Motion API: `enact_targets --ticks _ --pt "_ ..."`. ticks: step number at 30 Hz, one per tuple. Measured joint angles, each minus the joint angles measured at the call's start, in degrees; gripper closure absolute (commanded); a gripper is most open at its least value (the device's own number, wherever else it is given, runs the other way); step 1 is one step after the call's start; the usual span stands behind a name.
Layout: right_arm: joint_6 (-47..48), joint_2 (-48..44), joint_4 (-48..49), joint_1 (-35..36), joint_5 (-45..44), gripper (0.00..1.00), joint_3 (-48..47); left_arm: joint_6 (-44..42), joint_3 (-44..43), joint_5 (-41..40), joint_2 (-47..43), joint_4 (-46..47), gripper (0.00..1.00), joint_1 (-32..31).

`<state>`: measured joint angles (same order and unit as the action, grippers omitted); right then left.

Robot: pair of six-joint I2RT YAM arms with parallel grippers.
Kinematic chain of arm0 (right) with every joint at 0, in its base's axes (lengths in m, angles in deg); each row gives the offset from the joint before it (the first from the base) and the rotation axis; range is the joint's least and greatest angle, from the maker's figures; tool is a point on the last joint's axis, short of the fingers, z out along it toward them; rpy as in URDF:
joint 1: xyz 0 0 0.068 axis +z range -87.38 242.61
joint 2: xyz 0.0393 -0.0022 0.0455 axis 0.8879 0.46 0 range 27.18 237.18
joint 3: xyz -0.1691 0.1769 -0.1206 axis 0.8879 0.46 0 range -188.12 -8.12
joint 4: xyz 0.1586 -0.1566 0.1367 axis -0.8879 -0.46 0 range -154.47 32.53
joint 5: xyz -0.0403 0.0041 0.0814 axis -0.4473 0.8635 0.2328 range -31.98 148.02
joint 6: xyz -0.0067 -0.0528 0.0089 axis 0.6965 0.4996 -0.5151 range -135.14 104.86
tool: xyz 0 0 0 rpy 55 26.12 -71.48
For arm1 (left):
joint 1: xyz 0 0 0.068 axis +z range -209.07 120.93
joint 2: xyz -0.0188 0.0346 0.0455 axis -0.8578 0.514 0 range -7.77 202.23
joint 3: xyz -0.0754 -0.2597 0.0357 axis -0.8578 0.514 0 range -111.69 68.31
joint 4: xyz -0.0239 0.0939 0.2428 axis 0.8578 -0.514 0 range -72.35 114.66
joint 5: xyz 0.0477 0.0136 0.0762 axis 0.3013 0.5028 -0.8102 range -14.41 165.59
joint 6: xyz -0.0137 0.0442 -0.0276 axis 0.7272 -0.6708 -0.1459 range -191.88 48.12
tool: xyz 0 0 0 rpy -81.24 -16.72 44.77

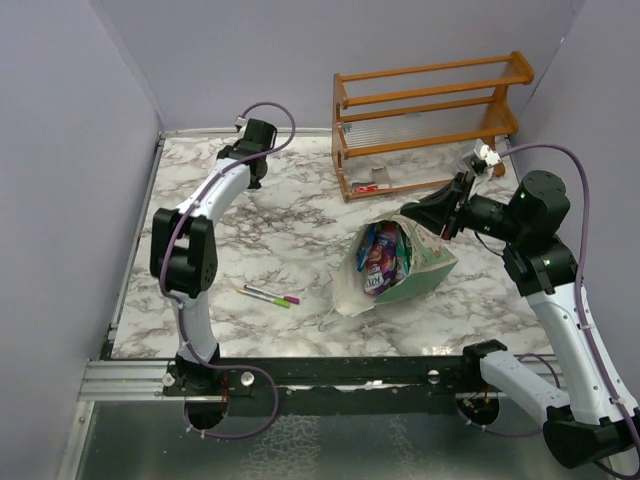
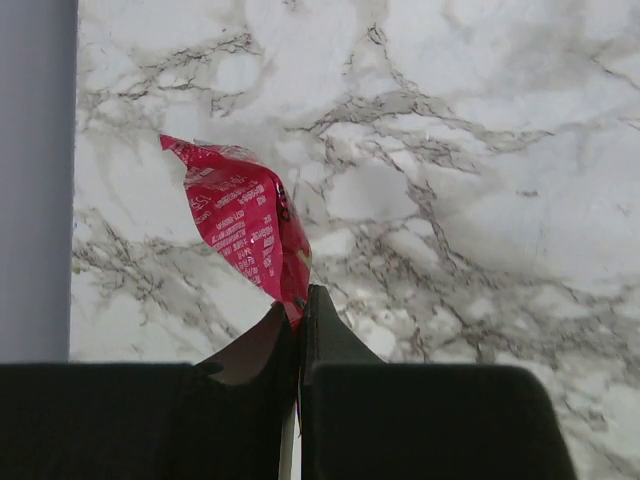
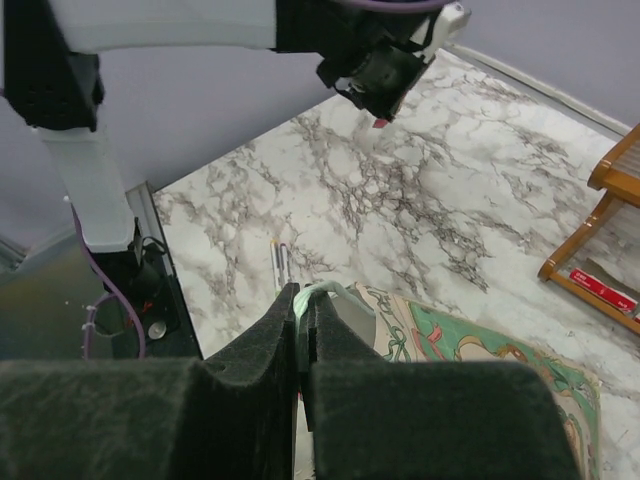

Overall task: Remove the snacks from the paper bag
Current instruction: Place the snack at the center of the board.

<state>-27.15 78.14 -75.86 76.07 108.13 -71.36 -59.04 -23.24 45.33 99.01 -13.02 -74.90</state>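
The paper bag [image 1: 425, 268] lies tilted on the marble table, its mouth open toward the left and several glossy snacks [image 1: 382, 260] showing inside. My right gripper [image 1: 418, 214] [image 3: 303, 296] is shut on the bag's pale green upper rim [image 3: 330, 292]. My left gripper [image 1: 240, 160] [image 2: 300, 302] hangs over the table's far left corner, shut on the corner of a red-pink snack packet [image 2: 238, 222] that hangs from its tips. The right wrist view shows that gripper [image 3: 384, 92] from afar, a bit of red below it.
An orange wooden rack [image 1: 430, 110] stands at the back right with a small red-and-white flat item [image 1: 366, 187] on its bottom shelf. Two marker pens [image 1: 272, 296] lie left of the bag. The purple wall [image 2: 35, 180] runs close by the left gripper.
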Motion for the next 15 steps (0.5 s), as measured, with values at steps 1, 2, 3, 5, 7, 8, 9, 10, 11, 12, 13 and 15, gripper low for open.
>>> enact_targets --ticks 1,2,3,5,7,8,9,10,11,12,13,15 --pt "-0.1 0.0 0.0 0.0 -0.2 0.99 0.0 -0.6 -2.8 -1.1 3.5 -0.2 1.00 0.2" --pt "-0.1 0.0 -0.1 0.0 -0.3 0.99 0.0 -1.2 -4.5 -1.9 6.1 -0.2 1.00 0.5" --pt "-0.1 0.0 -0.2 0.0 -0.4 0.99 0.0 -1.9 -5.7 -2.8 8.6 -0.6 1.00 0.5" --pt "-0.1 0.0 -0.6 0.0 -0.9 0.99 0.0 -3.1 -7.7 -5.0 13.4 -1.6 1.00 0.8" --pt "0.0 -0.1 -1.0 0.0 -1.4 0.99 0.0 -3.8 -8.0 -6.4 15.8 -2.3 1.00 0.9" --pt "0.0 -0.3 -1.2 0.0 -1.8 0.99 0.0 -4.2 -8.0 -6.9 16.7 -3.0 1.00 0.9" --pt "0.0 -0.4 -1.3 0.0 -2.0 0.99 0.0 -4.5 -7.9 -7.3 17.0 -3.3 1.00 0.9" --pt "0.1 -0.6 -1.4 0.0 -2.2 0.99 0.0 -4.7 -7.7 -7.6 17.0 -3.3 1.00 0.9" --pt "0.2 -0.7 -1.5 0.0 -2.3 0.99 0.0 -5.0 -7.5 -8.0 16.9 -3.2 0.97 0.9" --pt "0.3 -0.8 -1.5 0.0 -2.4 0.99 0.0 -5.3 -7.3 -8.2 16.7 -2.7 0.96 0.9" --pt "0.3 -0.9 -1.6 0.0 -2.4 0.99 0.0 -5.6 -7.1 -8.2 16.6 -2.6 0.93 0.9" --pt "0.6 -0.9 -1.7 0.0 -2.6 0.99 0.0 -5.9 -6.8 -8.1 16.6 -2.6 0.84 0.9"
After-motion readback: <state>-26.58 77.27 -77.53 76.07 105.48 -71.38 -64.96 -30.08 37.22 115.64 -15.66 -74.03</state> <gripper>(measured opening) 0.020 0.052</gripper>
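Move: The left hand already has the red snack pinched and hanging ahead of its fingertips. The patch of board it is going down to lies about 4 cm forward, 4 cm left and 11 cm below. The pens lie roughly 26 cm back and 9 cm right of the left hand; the paper bag is about 20 cm back and 40 cm right. From the right hand, that patch is some 28 cm forward, 40 cm left and 33 cm lower. Keeping its pinch on the red snack, the left hand sinks about 8 cm towards the bare marble at the far left of the board, drifting some 3 cm left after a small nudge forward. Meanwhile the wrist turns nearly 20 degrees, swinging the fingertips left and slightly steeper, then the hand halts low with its fingers still closed; whether the snack touches the board can't be seen clearly. ##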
